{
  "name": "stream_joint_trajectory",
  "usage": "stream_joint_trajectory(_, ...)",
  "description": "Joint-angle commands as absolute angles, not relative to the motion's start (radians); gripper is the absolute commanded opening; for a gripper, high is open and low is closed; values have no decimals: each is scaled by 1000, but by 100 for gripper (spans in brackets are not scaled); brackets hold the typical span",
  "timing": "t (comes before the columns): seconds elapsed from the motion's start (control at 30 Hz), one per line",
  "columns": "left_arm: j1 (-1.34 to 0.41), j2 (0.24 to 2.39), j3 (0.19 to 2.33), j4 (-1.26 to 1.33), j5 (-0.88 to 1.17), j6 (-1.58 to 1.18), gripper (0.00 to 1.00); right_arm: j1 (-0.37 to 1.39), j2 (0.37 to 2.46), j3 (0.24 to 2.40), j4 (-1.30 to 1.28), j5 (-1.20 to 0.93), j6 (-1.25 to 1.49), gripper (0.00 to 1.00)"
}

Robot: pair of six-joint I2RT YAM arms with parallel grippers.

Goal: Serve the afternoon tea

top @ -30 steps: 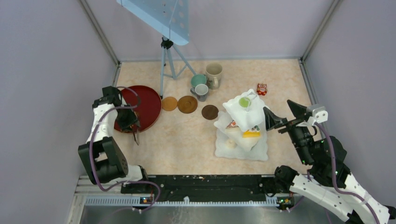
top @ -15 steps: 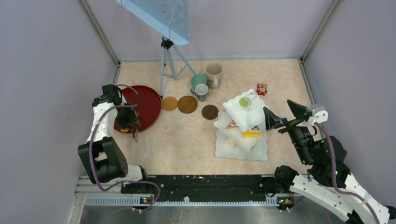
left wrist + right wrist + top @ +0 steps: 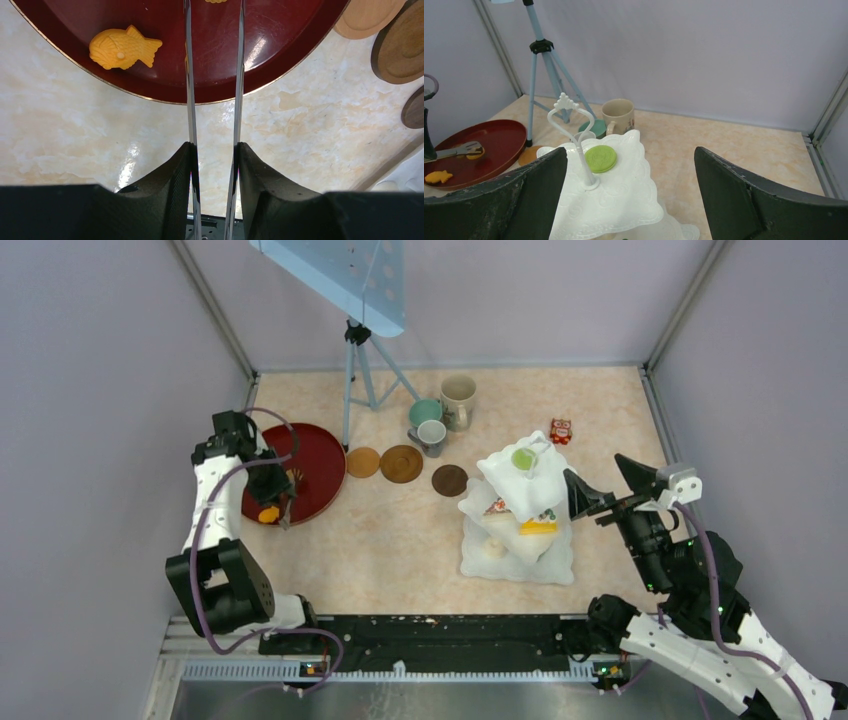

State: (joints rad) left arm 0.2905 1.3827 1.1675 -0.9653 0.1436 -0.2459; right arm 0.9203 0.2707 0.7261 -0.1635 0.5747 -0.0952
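Note:
My left gripper [image 3: 272, 488] [image 3: 214, 146] is shut on long metal tongs [image 3: 189, 90], whose blades stand slightly apart and reach over the near rim of the dark-red tray [image 3: 315, 455] [image 3: 280, 40]. A yellow fish-shaped cake [image 3: 124, 47] [image 3: 267, 513] lies on the tray, left of the blades and untouched. The white three-tier stand [image 3: 525, 475] [image 3: 614, 200] carries a green cookie [image 3: 522, 458] [image 3: 600, 159] on top and other cakes lower down. My right gripper [image 3: 597, 475] [image 3: 630, 165] is open just right of the stand, holding nothing.
Beige mug [image 3: 458, 400], teal mug [image 3: 425, 412] and grey mug [image 3: 432, 436] stand at the back, with three brown coasters [image 3: 401, 463] in front. A blue tripod [image 3: 355, 350] stands beside the tray. A small red item [image 3: 561, 430] lies behind the stand.
My left gripper has drawn back over the tray with the tongs, and the fish cake now shows beside it. The right arm has not moved.

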Motion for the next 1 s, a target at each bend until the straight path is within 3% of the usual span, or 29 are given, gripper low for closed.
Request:
stream_joint_trajectory(0.0, 281, 1342, 1224, -976, 173, -233, 32, 932, 285, 730, -128, 581, -104, 95)
stream_joint_trajectory(0.5, 261, 1333, 1342, -1035, 200, -206, 31, 933, 298, 744, -129, 588, -100, 95)
stream_joint_trajectory(0.97, 127, 1332, 1515, -1126, 220, -196, 30, 931, 312, 768, -139, 625, -107, 95)
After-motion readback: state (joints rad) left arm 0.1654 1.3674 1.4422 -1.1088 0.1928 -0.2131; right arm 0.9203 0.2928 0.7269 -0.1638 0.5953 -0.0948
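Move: The left hand, holding the tongs with the orange cookie in their tips, has the top plate of the tiered stand roughly 50 cm to its right, about level ahead and some 7 cm higher. The light coaster lies 10 cm ahead and 15 cm right, the dark coaster 6 cm ahead and 35 cm right, the fish cookie 7 cm left and 2 cm back, all about 12 cm below. From the right hand the plate is about 12 cm ahead, 7 cm left and 17 cm down. Bring the left gripper up about 8 cm off the red tray, still gripping the tongs with the orange cookie pinched in their tips. Climb nearly straight at first, then swing right some 4 cm as well, towards the tiered stand, tipping the tongs' front ends upward and turning the wrist roughly 10 degrees clockwise. Keep the grip unchanged. ##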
